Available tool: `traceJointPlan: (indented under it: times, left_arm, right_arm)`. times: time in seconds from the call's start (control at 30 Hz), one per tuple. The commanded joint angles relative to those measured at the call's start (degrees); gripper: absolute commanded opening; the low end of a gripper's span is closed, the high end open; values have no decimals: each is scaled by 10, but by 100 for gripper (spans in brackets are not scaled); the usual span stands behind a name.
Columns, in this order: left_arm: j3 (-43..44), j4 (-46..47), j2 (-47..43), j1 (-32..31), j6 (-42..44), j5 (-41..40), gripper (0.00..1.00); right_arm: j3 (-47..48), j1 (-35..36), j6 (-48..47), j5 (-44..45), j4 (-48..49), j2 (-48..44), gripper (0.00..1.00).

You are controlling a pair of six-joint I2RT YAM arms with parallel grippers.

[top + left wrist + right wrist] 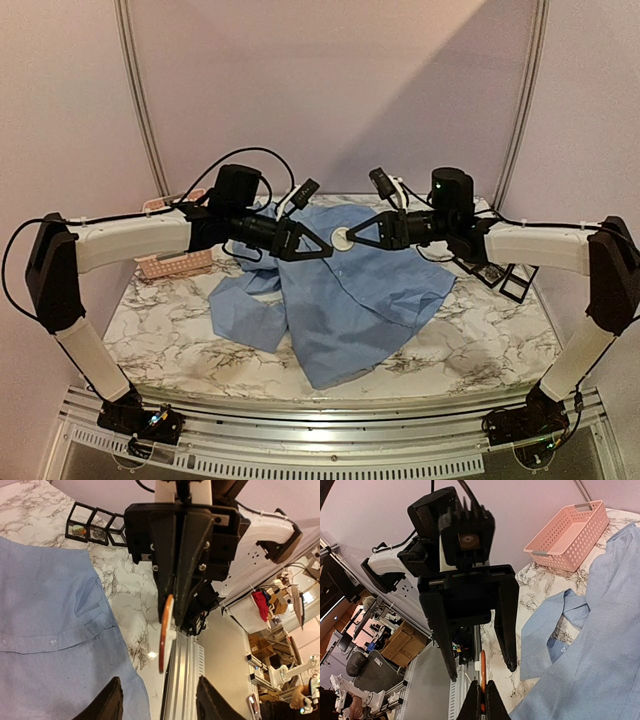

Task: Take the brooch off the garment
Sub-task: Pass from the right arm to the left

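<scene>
The brooch (340,238) is a round disc with an orange rim, seen edge-on in the left wrist view (164,632) and the right wrist view (482,672). My right gripper (352,238) is shut on it, its own fingertips pinching the disc's lower edge (481,702). Facing it from the left, my left gripper (325,248) is open, its two fingers (506,630) standing apart on either side of the disc without touching it. The garment (350,290), a light blue shirt, lies crumpled on the table below. In the wrist views the brooch hangs free of the cloth (45,620).
A pink plastic basket (170,265) stands at the table's back left, behind the left arm. Small black open frames (510,280) lie at the back right. The marble-patterned tabletop (170,340) shows around the shirt, and an aluminium rail (300,440) runs along the near edge.
</scene>
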Motion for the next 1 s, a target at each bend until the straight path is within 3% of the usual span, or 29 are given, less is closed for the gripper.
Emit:
traceJointPlan:
  times: [0.0,0.33,0.77,0.97]
  left_arm:
    - [5,-4,9,-7,-1,-3,48]
    - [3,12,13,-7,-17,10,32]
    - [2,24,9,-6,-29,15,25]
    - [0,29,11,-6,-33,20,4]
  right_arm:
    - [17,4,2,-12,6,11,0]
    - [38,12,-8,-15,-15,26,0]
    - [47,21,-18,-19,-35,32,0]
    - [48,21,-20,-19,-38,34,0]
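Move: The brooch is in my right fingers, its middle some 2 cm left of that hand point. My left fingertips, where it is going, are about 6 cm left of my right hand, 1 cm nearer me and 1 cm lower. From my left hand the brooch is about 4 cm right, 1 cm ahead and 1 cm higher; the garment's middle is some 24 cm below, 4 cm ahead and 3 cm right, the pink basket 40 cm left, 19 cm ahead and 19 cm below. Keeping my right gripper shut on the brooch, I ease it about 1.5 cm left, drifting slightly back, so its free edge goes in between my waiting left fingertips. My left hand holds its place, pointing right, and closes from half open to nearly shut, pinching that edge while my right fingers keep their hold. ##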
